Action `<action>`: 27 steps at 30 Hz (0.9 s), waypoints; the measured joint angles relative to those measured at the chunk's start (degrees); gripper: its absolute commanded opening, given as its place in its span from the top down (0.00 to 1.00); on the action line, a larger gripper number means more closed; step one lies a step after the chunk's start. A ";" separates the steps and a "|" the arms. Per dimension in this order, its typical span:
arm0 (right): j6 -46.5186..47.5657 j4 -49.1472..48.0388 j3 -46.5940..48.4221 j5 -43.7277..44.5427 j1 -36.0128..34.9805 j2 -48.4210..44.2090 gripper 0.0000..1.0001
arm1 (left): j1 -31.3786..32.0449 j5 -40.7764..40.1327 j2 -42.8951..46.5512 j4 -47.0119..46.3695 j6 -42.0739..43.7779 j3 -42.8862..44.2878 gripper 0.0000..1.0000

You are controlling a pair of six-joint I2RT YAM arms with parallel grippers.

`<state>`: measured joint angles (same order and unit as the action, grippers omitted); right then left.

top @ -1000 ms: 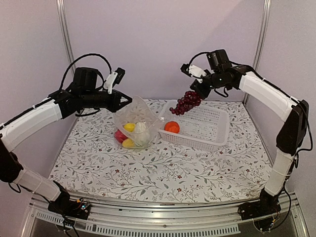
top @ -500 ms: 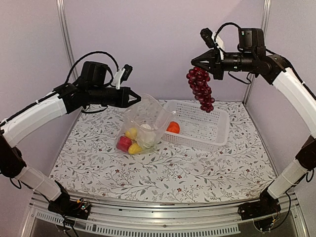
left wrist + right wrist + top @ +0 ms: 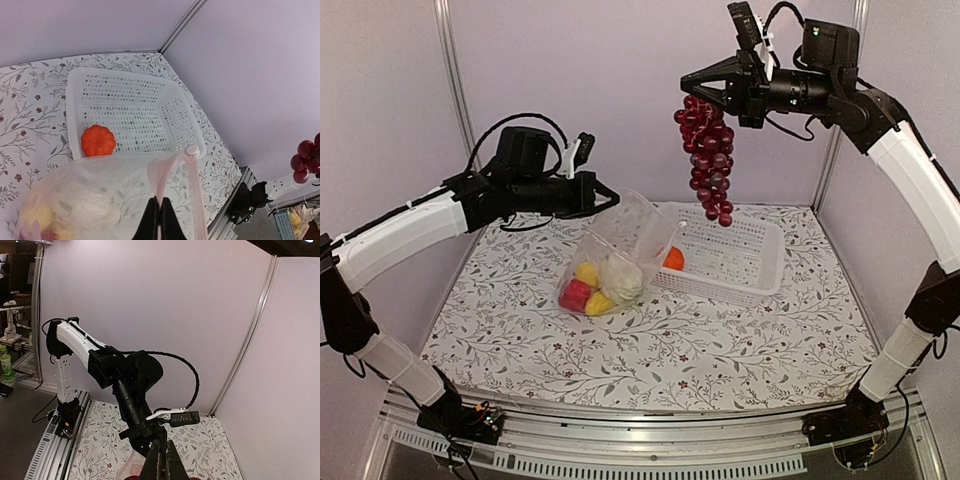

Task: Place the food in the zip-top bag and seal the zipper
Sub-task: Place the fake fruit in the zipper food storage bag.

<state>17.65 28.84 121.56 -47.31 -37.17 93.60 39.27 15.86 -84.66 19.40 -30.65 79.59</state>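
The clear zip-top bag (image 3: 620, 255) stands open-mouthed on the table with white cauliflower (image 3: 620, 278), a red piece (image 3: 573, 293) and yellow pieces (image 3: 586, 272) inside. My left gripper (image 3: 612, 200) is shut on its upper mouth edge. In the left wrist view the pinkish zipper (image 3: 170, 172) runs up from my left gripper (image 3: 160, 212). My right gripper (image 3: 688, 80) is shut on the stem of the dark red grape bunch (image 3: 708, 160), which hangs high above the basket's left end. An orange fruit (image 3: 672, 258) (image 3: 98, 140) lies in the basket beside the bag.
The white lattice basket (image 3: 745, 250) (image 3: 125, 100) sits at the back right, touching the bag's right side. Purple walls and metal posts close in the back and sides. In the right wrist view the left arm (image 3: 135, 385) faces my right gripper (image 3: 161, 460).
The right gripper has lifted the grape bunch out of the basket, up and to the left. The left gripper has carried the bag's mouth edge a little to the right.
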 measured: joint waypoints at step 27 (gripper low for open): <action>1.46 -3.41 -12.22 1.84 -5.84 12.70 0.78 | 0.37 -0.24 5.38 -5.60 -5.99 -3.69 1.00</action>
<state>19.11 25.43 109.34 -45.47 -43.00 106.30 39.64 15.62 -79.29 13.80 -36.64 75.90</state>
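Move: The open mouth of the food storage bag lies about 7 cm to the left of the right gripper, 4 cm ahead and some 27 cm below; the grapes already hang from this gripper. The food in the bag is roughly 10 cm ahead, 15 cm left and 38 cm below; the orange fruit is 18 cm ahead, 1 cm right and 37 cm down. From the left gripper, pinching the rim, the mouth's middle is about 5 cm right, 3 cm back and 4 cm below. Swing the right gripper left about 9 cm to bring the hanging grapes over the bag mouth, then sink some 18 cm, easing forward a little, to feed the bunch in tail first. Keep it pinched and let the fingertips dip about 15 degrees. Hold the rim with the left gripper, raising it about 3 cm. ##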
